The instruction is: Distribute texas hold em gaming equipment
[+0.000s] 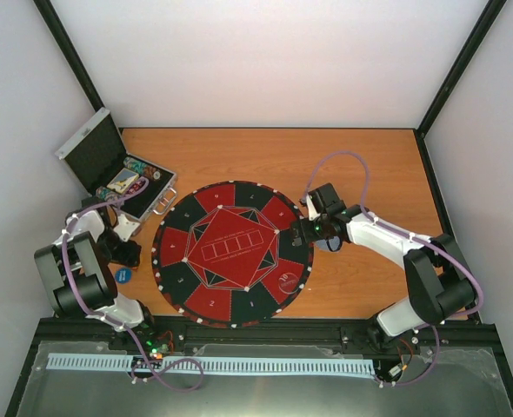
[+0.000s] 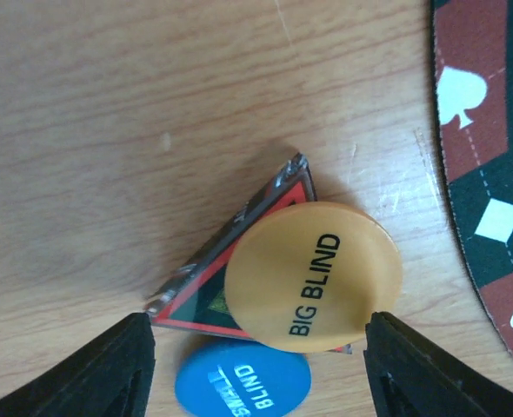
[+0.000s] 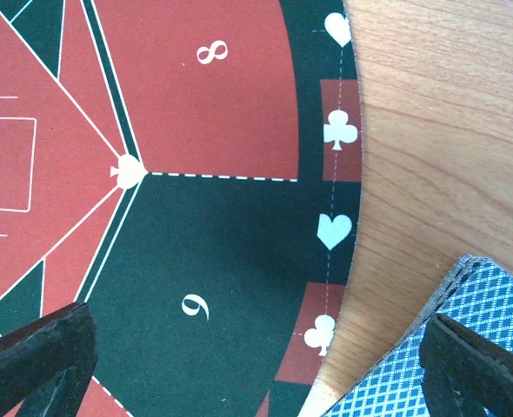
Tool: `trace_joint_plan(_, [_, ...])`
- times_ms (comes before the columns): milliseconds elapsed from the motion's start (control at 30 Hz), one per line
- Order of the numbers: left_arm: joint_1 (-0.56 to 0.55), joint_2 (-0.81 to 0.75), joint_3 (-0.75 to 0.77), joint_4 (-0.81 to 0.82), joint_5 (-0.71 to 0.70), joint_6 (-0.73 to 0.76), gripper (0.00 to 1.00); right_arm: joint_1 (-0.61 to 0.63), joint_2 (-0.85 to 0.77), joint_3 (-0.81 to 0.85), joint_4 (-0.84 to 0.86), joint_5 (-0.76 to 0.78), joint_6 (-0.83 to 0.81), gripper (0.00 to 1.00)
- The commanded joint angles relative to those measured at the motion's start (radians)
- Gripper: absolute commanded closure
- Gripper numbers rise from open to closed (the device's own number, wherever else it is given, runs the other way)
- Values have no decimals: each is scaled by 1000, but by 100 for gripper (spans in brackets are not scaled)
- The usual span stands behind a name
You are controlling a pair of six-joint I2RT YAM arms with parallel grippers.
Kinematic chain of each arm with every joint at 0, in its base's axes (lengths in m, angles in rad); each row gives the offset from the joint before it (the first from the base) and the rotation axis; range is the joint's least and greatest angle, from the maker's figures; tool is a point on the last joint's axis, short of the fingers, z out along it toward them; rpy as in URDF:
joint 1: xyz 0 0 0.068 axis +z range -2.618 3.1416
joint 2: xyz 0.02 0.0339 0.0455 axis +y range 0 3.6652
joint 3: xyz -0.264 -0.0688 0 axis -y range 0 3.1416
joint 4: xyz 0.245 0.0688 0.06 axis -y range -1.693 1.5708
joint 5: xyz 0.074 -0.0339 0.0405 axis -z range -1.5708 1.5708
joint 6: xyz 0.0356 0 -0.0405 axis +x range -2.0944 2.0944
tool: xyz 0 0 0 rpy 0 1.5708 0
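Note:
In the left wrist view an orange BIG BLIND button [image 2: 313, 276] lies on a dark red-edged triangular marker [image 2: 206, 287]. A blue SMALL BLIND button [image 2: 242, 385] sits lower, on the wood, and also shows as the blue button [image 1: 123, 274] from above. My left gripper [image 2: 256, 365] straddles the stack: one finger touches the marker's left corner, the other the orange button's rim. My right gripper [image 3: 256, 365] hangs open over the round mat's rim [image 3: 330, 230] with nothing between its fingers. A stack of blue-backed cards [image 3: 487, 308] lies on the wood beside its right finger.
The round red-and-black mat [image 1: 233, 253] fills the table's middle. An open silver case [image 1: 117, 169] with chips inside stands at the back left, just beyond my left gripper [image 1: 122, 241]. My right gripper [image 1: 313, 228] is at the mat's right edge. Walls close in on three sides.

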Motion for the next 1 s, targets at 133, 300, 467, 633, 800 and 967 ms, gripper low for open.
trace_joint_plan(133, [6, -26, 112, -62, -12, 45, 22, -12, 6, 6, 14, -3, -9, 0])
trace_joint_plan(300, [81, -55, 99, -81, -52, 94, 14, -15, -1, 5, 14, -3, -11, 0])
trace_joint_plan(467, [235, -63, 128, -120, -74, 112, 7, -28, -16, 13, 9, -22, -9, 0])
trace_joint_plan(633, [258, -179, -1, -82, -105, 139, 0, -29, -26, 27, -16, -12, -4, 0])
trace_joint_plan(800, [258, -265, -118, 15, -75, 165, 0, -28, -22, 82, -78, -7, -9, 0])
trace_joint_plan(967, [257, -224, -112, 57, 18, 170, 0, -13, -25, 214, -190, 53, -31, 0])
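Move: The blue small blind button lies about 3 cm back and 1 cm left of my left hand, some 3 cm below. The yellow big blind button, lying on a triangular plaque, is about 1 cm ahead and 2 cm right; the round mat's middle is some 30 cm right and 1 cm ahead. From my right hand the blue card deck lies about 8 cm right and 1 cm back, 7 cm below; a clear disc on the mat sits some 14 cm back and 4 cm left. I spread my left fingers from about two-thirds to fully open as I lift off the yellow button, first a little forward and up, then swing back and left over the blue button, turning slightly. I finish slanting back to the right and sinking about 2 cm, ending some 6 cm back and 4 cm left of my start. My right hand, wide open, lingers beside the deck, then rises nearly 3 cm, easing slightly forward. ##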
